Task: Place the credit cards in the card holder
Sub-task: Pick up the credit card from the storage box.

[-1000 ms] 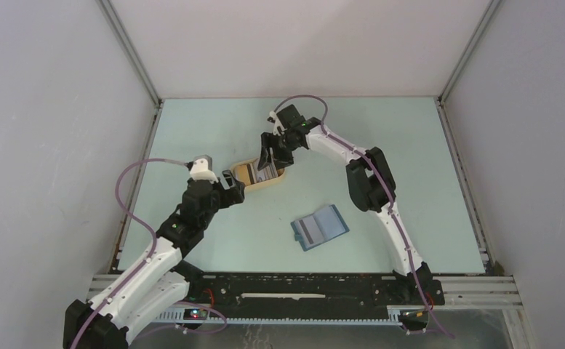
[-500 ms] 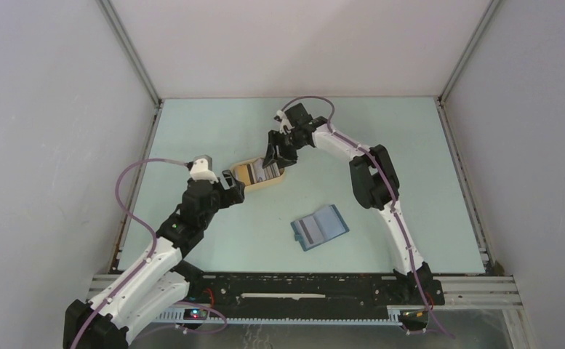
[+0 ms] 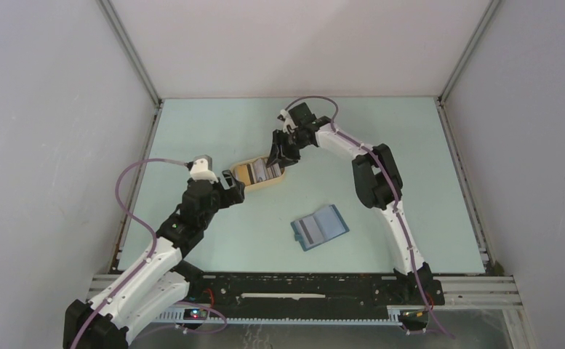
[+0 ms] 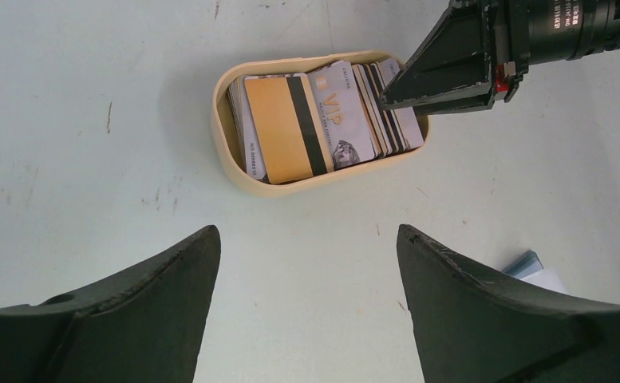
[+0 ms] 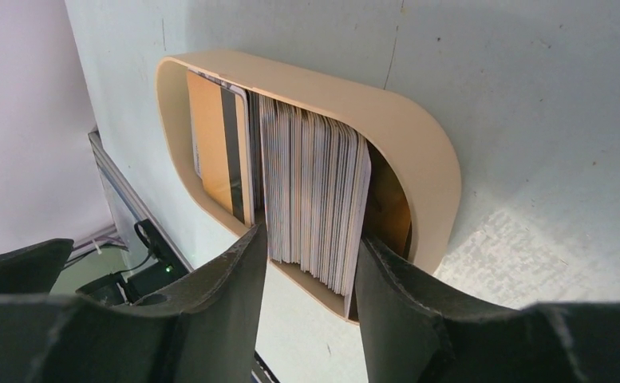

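Note:
The credit cards [image 3: 259, 171] sit in a tan oval tray [image 3: 249, 183]. In the left wrist view a yellow-orange card [image 4: 278, 132] with a black stripe lies on top, and several cards stand on edge to its right. My right gripper [image 3: 273, 155] reaches into the tray, and its jaws [image 5: 310, 239] are closing on both sides of an upright stack of cards [image 5: 314, 183]. My left gripper [image 3: 235, 182] is open and empty just short of the tray's left end [image 4: 306, 239]. The teal-blue card holder [image 3: 321, 227] lies open on the table, nearer the arm bases.
The tan tray's rim [image 5: 418, 144] curves round the stack and my right fingers. A corner of the card holder [image 4: 530, 263] shows by my left gripper's right finger. White walls enclose the table on three sides.
My right gripper has partly closed in the tray and its wrist has shifted slightly right and back. The left arm and the card holder have not moved.

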### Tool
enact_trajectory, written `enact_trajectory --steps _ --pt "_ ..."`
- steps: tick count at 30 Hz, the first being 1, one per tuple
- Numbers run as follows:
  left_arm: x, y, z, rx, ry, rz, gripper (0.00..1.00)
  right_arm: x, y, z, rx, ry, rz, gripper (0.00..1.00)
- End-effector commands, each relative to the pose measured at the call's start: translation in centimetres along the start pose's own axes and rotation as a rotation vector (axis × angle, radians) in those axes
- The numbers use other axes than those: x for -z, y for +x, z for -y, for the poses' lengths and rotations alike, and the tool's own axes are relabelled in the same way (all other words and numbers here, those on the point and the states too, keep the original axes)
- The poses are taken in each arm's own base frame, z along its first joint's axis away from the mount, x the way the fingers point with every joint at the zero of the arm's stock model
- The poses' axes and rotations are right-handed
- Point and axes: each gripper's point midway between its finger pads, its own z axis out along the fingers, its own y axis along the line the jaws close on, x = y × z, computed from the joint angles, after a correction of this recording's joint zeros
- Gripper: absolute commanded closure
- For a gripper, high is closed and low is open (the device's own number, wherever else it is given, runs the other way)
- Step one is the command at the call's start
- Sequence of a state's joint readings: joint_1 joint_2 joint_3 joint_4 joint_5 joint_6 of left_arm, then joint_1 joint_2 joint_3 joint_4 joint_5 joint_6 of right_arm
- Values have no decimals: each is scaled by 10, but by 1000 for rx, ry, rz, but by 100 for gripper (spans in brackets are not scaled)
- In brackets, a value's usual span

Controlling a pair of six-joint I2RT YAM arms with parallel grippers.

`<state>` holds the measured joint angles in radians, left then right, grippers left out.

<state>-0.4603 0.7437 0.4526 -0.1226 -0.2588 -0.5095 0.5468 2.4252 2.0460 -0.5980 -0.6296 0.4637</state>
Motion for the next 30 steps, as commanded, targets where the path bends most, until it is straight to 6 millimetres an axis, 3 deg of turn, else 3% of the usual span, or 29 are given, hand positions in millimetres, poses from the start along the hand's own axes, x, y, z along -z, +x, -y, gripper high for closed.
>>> enact_trajectory --steps 1,10,21,30 --pt "-1 -1 -5 21 -16 22 14 29 -17 -29 31 -51 70 49" --pt "-1 -1 -5 21 -16 21 14 24 -15 -21 16 -38 63 62" --pt "-1 -2 -4 21 -14 22 14 25 -17 -12 43 12 79 95" --pt "1 -3 -2 27 -3 25 14 45 -32 -11 175 135 171 100"
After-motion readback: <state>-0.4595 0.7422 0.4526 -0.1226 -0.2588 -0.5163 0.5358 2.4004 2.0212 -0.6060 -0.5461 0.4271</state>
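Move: The end card at the right-hand end of the storage box stands between the right hand's half-open fingers, about 1 cm right of the hand point, 1 cm ahead and 2 cm below. The box's middle lies some 5 cm to that hand's left and 2 cm back; the open card holder is roughly 13 cm right and 17 cm back, 6 cm below. From the idle left hand the end card is around 14 cm ahead, 11 cm right and 11 cm lower. The end card is pinched near its top edge as the right fingers close from about half open to fully shut. Meanwhile the right hand eases some 1.5 cm right and 1 cm forward, away from the remaining row and towards the box's right rim. It sinks barely half a centimetre, its attitude nearly unchanged. ##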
